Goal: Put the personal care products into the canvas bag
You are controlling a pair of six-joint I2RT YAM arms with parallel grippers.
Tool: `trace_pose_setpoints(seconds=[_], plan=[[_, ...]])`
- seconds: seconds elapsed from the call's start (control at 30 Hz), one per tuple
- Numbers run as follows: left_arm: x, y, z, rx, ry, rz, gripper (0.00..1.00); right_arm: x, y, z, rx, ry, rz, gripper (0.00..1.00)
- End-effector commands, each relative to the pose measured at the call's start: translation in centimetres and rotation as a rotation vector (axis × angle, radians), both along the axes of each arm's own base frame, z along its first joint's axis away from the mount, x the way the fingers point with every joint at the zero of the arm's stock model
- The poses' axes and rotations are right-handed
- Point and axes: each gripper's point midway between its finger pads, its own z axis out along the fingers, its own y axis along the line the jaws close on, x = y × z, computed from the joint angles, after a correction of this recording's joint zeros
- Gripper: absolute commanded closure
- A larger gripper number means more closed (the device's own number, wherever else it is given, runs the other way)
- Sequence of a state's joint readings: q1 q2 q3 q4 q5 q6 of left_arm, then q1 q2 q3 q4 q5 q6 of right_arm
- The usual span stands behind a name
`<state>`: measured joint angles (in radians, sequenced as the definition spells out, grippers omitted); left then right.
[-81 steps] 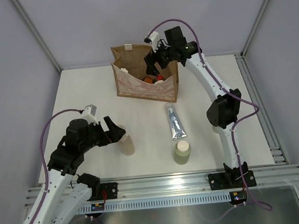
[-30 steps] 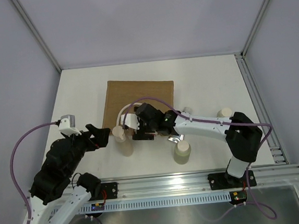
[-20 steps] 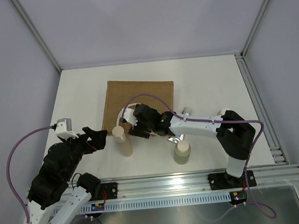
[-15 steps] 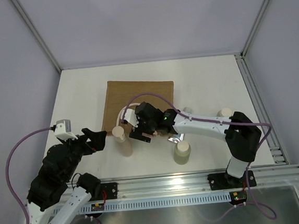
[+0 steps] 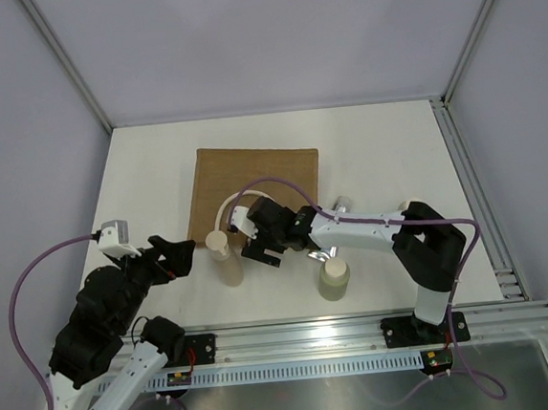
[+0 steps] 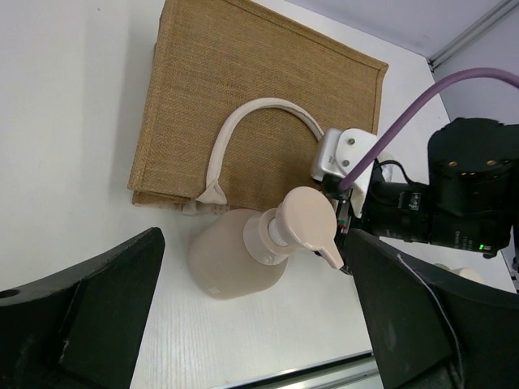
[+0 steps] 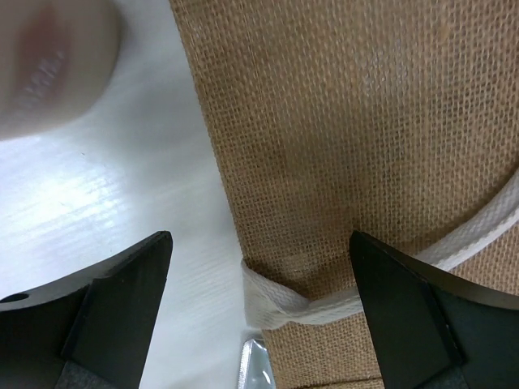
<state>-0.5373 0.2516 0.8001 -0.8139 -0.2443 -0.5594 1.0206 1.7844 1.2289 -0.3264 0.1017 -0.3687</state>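
The canvas bag (image 5: 253,183) lies flat, plain brown side up, its cream handle (image 6: 243,134) toward me. My right gripper (image 5: 267,254) is open just above the bag's near edge, its jaws either side of the handle end (image 7: 324,304). My left gripper (image 5: 178,258) is open and empty, above and left of a beige pump bottle (image 5: 225,257), which also shows in the left wrist view (image 6: 243,255). A green bottle (image 5: 334,278) stands at the near middle. The silver tube (image 5: 318,252) peeks from under my right arm. The orange bottle is out of view.
A small cream cap (image 5: 341,203) shows just beyond my right forearm. My right arm stretches low across the table from its base (image 5: 429,326) to the bag. Metal rails (image 5: 296,342) run along the near edge, and grey walls close in the sides and the back.
2.7 s ago the bag stood upright at the back with my right gripper over it; now it lies flat. In the last second my right gripper shifted slightly at the bag's near edge.
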Motion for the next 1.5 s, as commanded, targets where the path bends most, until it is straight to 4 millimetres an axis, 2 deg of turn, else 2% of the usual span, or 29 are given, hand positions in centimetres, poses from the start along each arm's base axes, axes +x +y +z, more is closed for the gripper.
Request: trace_pose_setpoints(seconds=[0.0, 0.1, 0.27, 0.4, 0.43, 0.47, 0.5, 0.53, 0.57, 0.63, 0.67, 0.7, 0.77, 0.8, 0.83, 0.87, 0.9, 0.93, 0.97, 1.0, 1.03, 1.1, 1.17, 1.2, 1.23, 1.27, 1.3, 1.37, 1.47], plan=[[0.1, -0.4, 1.1, -0.047, -0.038, -0.009, 0.01, 1.5, 0.5, 0.7, 0.051, -0.049, -0.082, 0.00], [0.1, -0.5, 1.0, -0.051, -0.038, -0.011, 0.01, 1.7, 0.3, 0.4, 0.056, -0.057, -0.112, 0.00], [0.2, -0.6, 0.9, -0.061, -0.043, -0.012, 0.01, 4.6, -2.2, -0.8, -0.040, -0.222, -0.252, 0.02], [0.4, -0.9, 0.9, -0.061, -0.042, -0.021, 0.01, 6.2, -2.4, 0.2, -0.020, -0.327, -0.282, 0.19], [0.4, -1.0, 0.9, -0.058, -0.041, -0.025, 0.01, 6.2, -2.4, 0.6, -0.013, -0.335, -0.281, 0.31], [0.4, -1.0, 0.9, -0.057, -0.041, -0.028, 0.01, 6.2, -2.3, 1.0, 0.000, -0.337, -0.277, 0.36], [0.5, -1.0, 1.0, -0.057, -0.043, -0.028, 0.01, 6.2, -2.2, 2.3, 0.027, -0.348, -0.272, 0.42], [0.5, -1.1, 1.1, -0.057, -0.043, -0.030, 0.01, 6.0, -1.7, 3.0, 0.054, -0.342, -0.254, 0.55], [0.5, -1.2, 1.2, -0.061, -0.047, -0.033, 0.01, 6.0, -1.6, 3.8, 0.075, -0.343, -0.249, 0.62], [0.6, -1.3, 1.1, -0.059, -0.047, -0.041, 0.01, 6.1, -1.1, 7.0, 0.149, -0.345, -0.230, 0.76], [0.5, -1.6, 1.3, -0.063, -0.052, -0.055, 0.01, 6.2, -1.0, 8.1, 0.171, -0.342, -0.228, 0.87], [0.6, -1.7, 1.2, -0.061, -0.054, -0.062, 0.01, 7.0, -1.0, 10.4, 0.220, -0.335, -0.235, 0.91], [0.6, -2.3, 1.4, -0.065, -0.065, -0.092, 0.01, 8.1, -1.3, 12.7, 0.273, -0.320, -0.253, 1.00], [0.5, -2.5, 1.5, -0.061, -0.072, -0.108, 0.01, 9.2, -2.1, 13.0, 0.282, -0.282, -0.275, 1.00], [0.5, -3.0, 1.6, -0.062, -0.081, -0.132, 0.01, 10.4, -1.9, 16.0, 0.342, -0.295, -0.289, 1.00], [0.5, -3.2, 1.6, -0.060, -0.084, -0.146, 0.01, 11.2, -2.1, 17.0, 0.364, -0.288, -0.298, 1.00], [0.5, -3.3, 1.7, -0.056, -0.091, -0.153, 0.01, 12.4, -2.8, 16.8, 0.366, -0.246, -0.315, 1.00], [0.5, -3.5, 1.9, -0.058, -0.098, -0.168, 0.01, 13.7, -2.6, 20.0, 0.421, -0.272, -0.320, 1.00], [0.6, -3.7, 1.8, -0.054, -0.094, -0.174, 0.01, 14.4, -2.7, 20.9, 0.438, -0.267, -0.325, 1.00], [0.6, -3.8, 1.8, -0.049, -0.096, -0.179, 0.01, 15.1, -2.5, 20.1, 0.426, -0.223, -0.329, 1.00], [0.7, -4.0, 1.8, -0.051, -0.097, -0.188, 0.01, 16.8, -2.8, 23.2, 0.478, -0.257, -0.345, 1.00], [0.8, -4.3, 1.6, -0.045, -0.094, -0.203, 0.01, 19.0, -2.3, 24.7, 0.514, -0.241, -0.366, 1.00], [0.9, -4.8, 1.6, -0.044, -0.091, -0.226, 0.01, 21.6, -3.2, 25.1, 0.538, -0.228, -0.419, 1.00], [1.0, -5.0, 1.2, -0.039, -0.082, -0.236, 0.01, 23.1, -3.0, 22.3, 0.498, -0.178, -0.442, 1.00], [1.0, -5.3, 1.0, -0.039, -0.077, -0.246, 0.01, 24.4, -3.1, 25.1, 0.551, -0.217, -0.455, 1.00], [0.9, -5.7, 0.8, -0.039, -0.066, -0.273, 0.01, 25.7, -4.0, 24.8, 0.559, -0.202, -0.488, 1.00], [1.1, -6.1, 0.1, -0.034, -0.042, -0.283, 0.01, 26.8, -3.4, 23.8, 0.557, -0.168, -0.479, 1.00], [1.1, -6.5, -0.6, -0.026, -0.013, -0.303, 0.01, 28.1, -4.1, 22.2, 0.545, -0.144, -0.505, 1.00], [1.5, -6.7, -1.6, 0.005, 0.038, -0.303, 0.01, 29.1, -4.2, 19.6, 0.531, -0.118, -0.521, 1.00]])
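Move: The near rim of the toppled canvas bag is about 4 cm ahead, 2 cm right and 2 cm below my right hand. The pump bottle stands some 8 cm left and 2 cm back; the silver tube lies about 15 cm right, 4 cm farther out. From my left hand, that pump bottle is roughly 8 cm ahead, 6 cm right and 15 cm lower, the rim 14 cm ahead, 16 cm right. I slide my open right hand forward and slightly down onto the bag's near rim, pinch the burlap there, then swing it up about 20 cm and forward to some 28 cm in all, tipping the hand over and turning it clockwise while it keeps its grip. My left hand, open, drifts 5-6 cm right towards the pump bottle, turning clockwise. ##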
